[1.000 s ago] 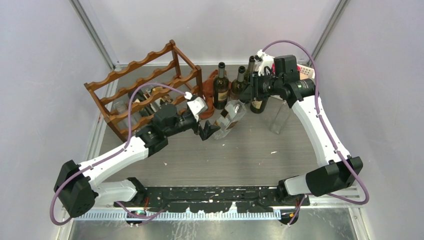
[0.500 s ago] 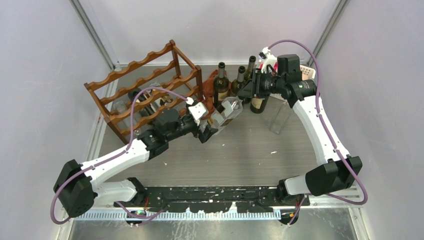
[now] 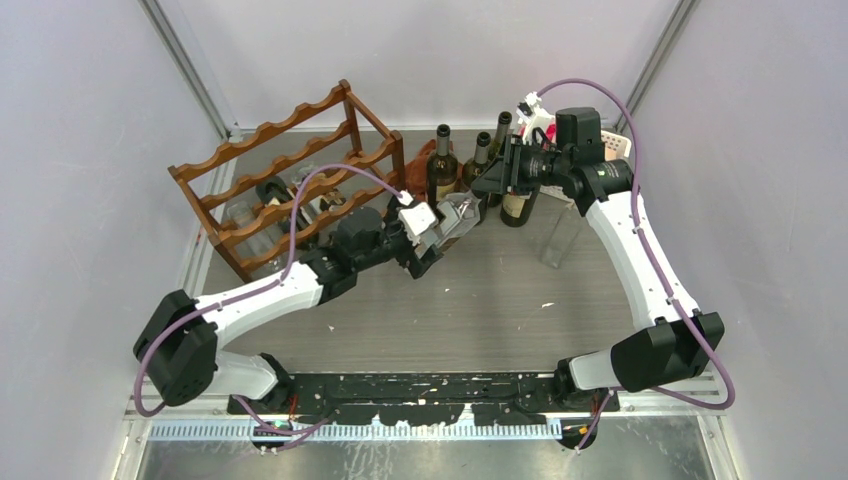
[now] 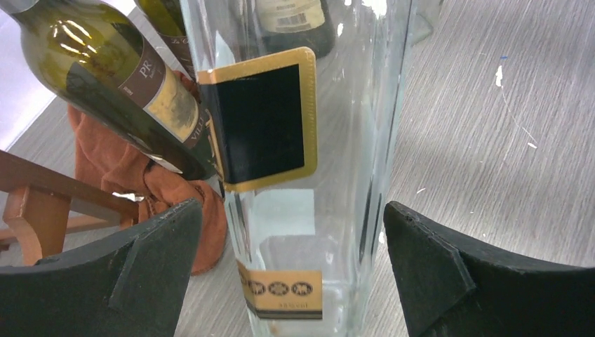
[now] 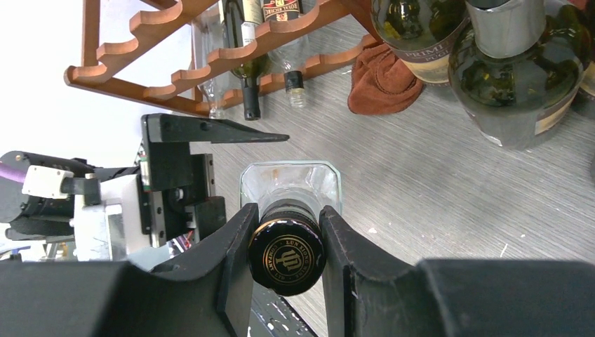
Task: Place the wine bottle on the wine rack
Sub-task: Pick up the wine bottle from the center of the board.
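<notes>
The wine bottle (image 3: 458, 218), clear glass with a black-and-gold label, hangs tilted over the table, its base toward the left arm. My right gripper (image 3: 497, 180) is shut on its black cap (image 5: 286, 260), a finger on either side. My left gripper (image 4: 293, 210) is open, its black fingers (image 4: 140, 267) flanking the bottle's lower body (image 4: 309, 175) with a gap on both sides. The wine rack (image 3: 290, 170), dark reddish-brown with scalloped rails, stands at the back left and also shows at the top of the right wrist view as the rack (image 5: 175, 49).
Several dark green bottles (image 3: 441, 170) stand at the back centre beside a rust-brown cloth (image 5: 382, 81). Bottles lie in the rack's lower tier (image 3: 300, 200). A tall clear glass bottle (image 3: 560, 235) stands at the right. A white basket (image 3: 612, 145) sits behind the right arm.
The left arm has reached forward and right, bringing its open jaws around the bottle's lower body. The right gripper has shifted slightly left with the bottle.
</notes>
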You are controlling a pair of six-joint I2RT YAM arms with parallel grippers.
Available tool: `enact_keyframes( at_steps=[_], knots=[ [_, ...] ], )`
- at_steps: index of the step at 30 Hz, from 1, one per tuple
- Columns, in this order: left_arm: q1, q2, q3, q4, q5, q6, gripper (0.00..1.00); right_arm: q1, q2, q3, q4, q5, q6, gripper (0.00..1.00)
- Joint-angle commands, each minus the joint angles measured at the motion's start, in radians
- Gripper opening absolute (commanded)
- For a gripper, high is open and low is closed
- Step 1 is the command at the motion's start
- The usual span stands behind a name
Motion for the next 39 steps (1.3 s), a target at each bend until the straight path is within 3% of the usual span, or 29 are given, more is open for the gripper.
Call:
enact_keyframes(
  at_steps=[1,6,9,10,11,12,13,18,21,26,30,35,39],
  knots=[
    [-0.004,0.034,0.058,0.075,0.001,0.029,0.99,-0.008,-0.064,0.013,0.154,-0.126,0.097,0.01],
    [-0.004,0.062,0.069,0.062,0.007,0.028,0.86,-0.017,-0.064,0.001,0.167,-0.143,0.122,0.01],
    [-0.002,0.061,0.086,0.016,0.042,0.032,0.69,-0.028,-0.067,-0.011,0.178,-0.148,0.141,0.01],
    [0.0,0.057,0.09,-0.002,0.064,0.037,0.58,-0.03,-0.067,-0.017,0.181,-0.15,0.147,0.01],
    [0.005,0.052,0.092,-0.022,0.09,0.039,0.25,-0.033,-0.066,-0.022,0.183,-0.151,0.151,0.01],
    [0.011,0.045,0.092,-0.041,0.105,0.039,0.04,-0.036,-0.066,-0.031,0.188,-0.157,0.153,0.02],
    [0.014,0.034,0.09,-0.058,0.127,0.04,0.01,-0.036,-0.066,-0.04,0.193,-0.171,0.15,0.06],
    [0.032,-0.041,0.102,-0.181,0.231,0.088,0.0,-0.038,-0.09,-0.065,0.114,-0.2,-0.014,0.76],
    [0.038,-0.073,0.129,-0.328,0.278,0.127,0.0,-0.038,-0.115,-0.041,0.008,-0.172,-0.218,0.98],
    [0.039,-0.116,0.141,-0.445,0.311,0.16,0.0,-0.04,-0.178,-0.052,-0.031,-0.194,-0.536,1.0],
    [0.039,-0.123,0.174,-0.543,0.334,0.204,0.0,-0.04,-0.233,-0.143,-0.088,-0.345,-0.926,1.0],
    [0.039,-0.095,0.222,-0.642,0.36,0.251,0.0,-0.023,-0.261,-0.254,-0.116,-0.493,-1.223,1.0],
    [0.035,-0.074,0.246,-0.668,0.366,0.258,0.0,0.094,-0.187,-0.189,-0.322,-0.389,-1.447,1.0]
  ],
)
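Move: The clear wine bottle slants in my right fingers by its neck. Its middle lies about 3 cm back, 9 cm left and 7 cm below that hand, but roughly 2 cm ahead, 6 cm right and 4 cm above my open left hand. From the left hand, one dark bottle stands some 10 cm ahead and 4 cm right, another 9 cm ahead and 11 cm right, both about 5 cm lower; the rack's middle is 10 cm ahead, 26 cm left and 6 cm lower. My left hand eases slightly forward and down and closes on the clear bottle's lower body while my right keeps the neck nearly still. Then my right opens wide, freeing the neck, and I draw the bottle back about 8 cm with the left, also left and down, turning some 30 degrees, partly clockwise. My open right hand backs away from the dark bottles about 9 cm, swinging counter-clockwise and tipping upward. ##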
